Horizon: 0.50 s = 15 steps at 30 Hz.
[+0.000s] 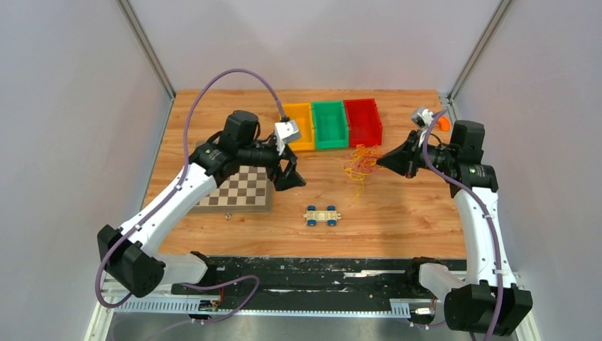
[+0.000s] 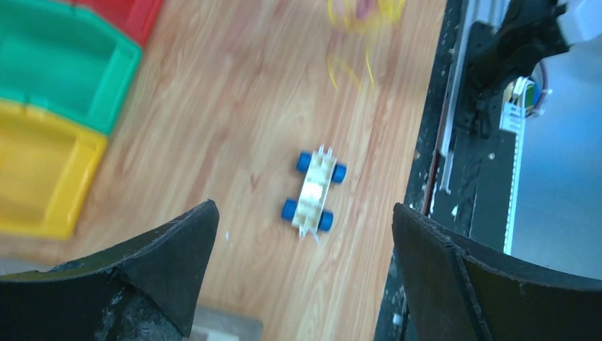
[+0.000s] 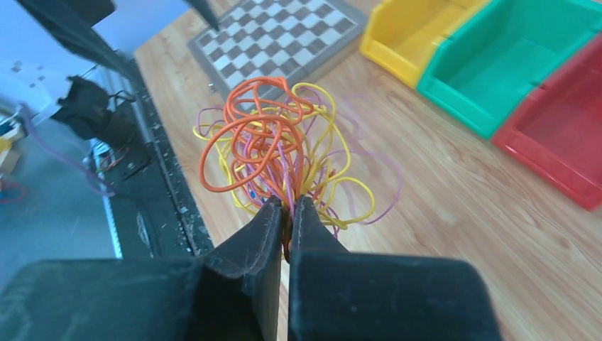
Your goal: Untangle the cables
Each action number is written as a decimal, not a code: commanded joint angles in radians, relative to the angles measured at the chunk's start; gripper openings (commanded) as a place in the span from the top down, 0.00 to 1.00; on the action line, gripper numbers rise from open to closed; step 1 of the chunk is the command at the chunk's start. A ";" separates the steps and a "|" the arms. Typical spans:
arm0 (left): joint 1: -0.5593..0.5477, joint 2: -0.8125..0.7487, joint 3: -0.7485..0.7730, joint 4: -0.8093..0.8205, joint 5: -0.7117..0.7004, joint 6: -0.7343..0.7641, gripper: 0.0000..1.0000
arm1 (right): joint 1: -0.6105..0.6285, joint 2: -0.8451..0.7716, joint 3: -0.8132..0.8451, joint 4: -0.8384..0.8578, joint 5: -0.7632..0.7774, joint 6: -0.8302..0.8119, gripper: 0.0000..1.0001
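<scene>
The cables point(image 3: 273, 149) are a tangled bunch of thin orange, yellow and purple wires, looping and curling together. My right gripper point(image 3: 289, 207) is shut on them, and the bunch sticks out past its fingertips above the wood. From above, the cables point(image 1: 363, 161) hang just left of the right gripper point(image 1: 381, 162), in front of the red bin. My left gripper point(image 1: 292, 179) stands open and empty to the left of the bunch, near the checkerboard. Through the left wrist view the left gripper point(image 2: 304, 213) has its jaws wide apart, with blurred yellow cable loops point(image 2: 363, 15) at the top edge.
Yellow point(image 1: 301, 126), green point(image 1: 330, 123) and red point(image 1: 363, 121) bins line the table's back. A checkerboard point(image 1: 240, 189) lies at the left. A small wooden toy car with blue wheels point(image 1: 322, 216) sits near the front centre. An orange object point(image 1: 444, 123) lies at the right edge.
</scene>
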 commanded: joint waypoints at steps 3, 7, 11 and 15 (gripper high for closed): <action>-0.135 0.178 0.240 0.176 0.038 -0.119 0.00 | 0.079 -0.014 -0.020 0.027 -0.149 -0.111 1.00; -0.191 0.342 0.349 0.207 0.101 -0.225 0.00 | 0.158 0.007 -0.009 0.025 -0.150 -0.140 1.00; -0.246 0.394 0.334 0.311 0.167 -0.268 0.06 | 0.213 0.017 0.007 0.029 -0.133 -0.154 0.99; -0.257 0.418 0.324 0.229 0.167 -0.258 0.66 | 0.212 0.023 0.031 0.027 -0.067 -0.145 1.00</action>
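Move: Off to the left hand's right, about 19 cm away and 3 cm farther forward, hangs the tangle of cables, roughly level with that hand. The toy car lies on the table some 9 cm to the hand's right, 2 cm forward and 23 cm below; the green tray is about 35 cm ahead, 11 cm right and 23 cm below. From the right hand, which already pinches the cables, the tangle's middle is about 5 cm left and 3 cm lower. Swinging right about 14 cm in an arc, first rising some 5 cm and then dipping most of the way back, the left hand brings its wide-open fingers around the hanging cables and begins to close them, turning slightly clockwise. The right hand keeps its pinch and carries the cables left to meet it, and somewhat back, turning counter-clockwise. ##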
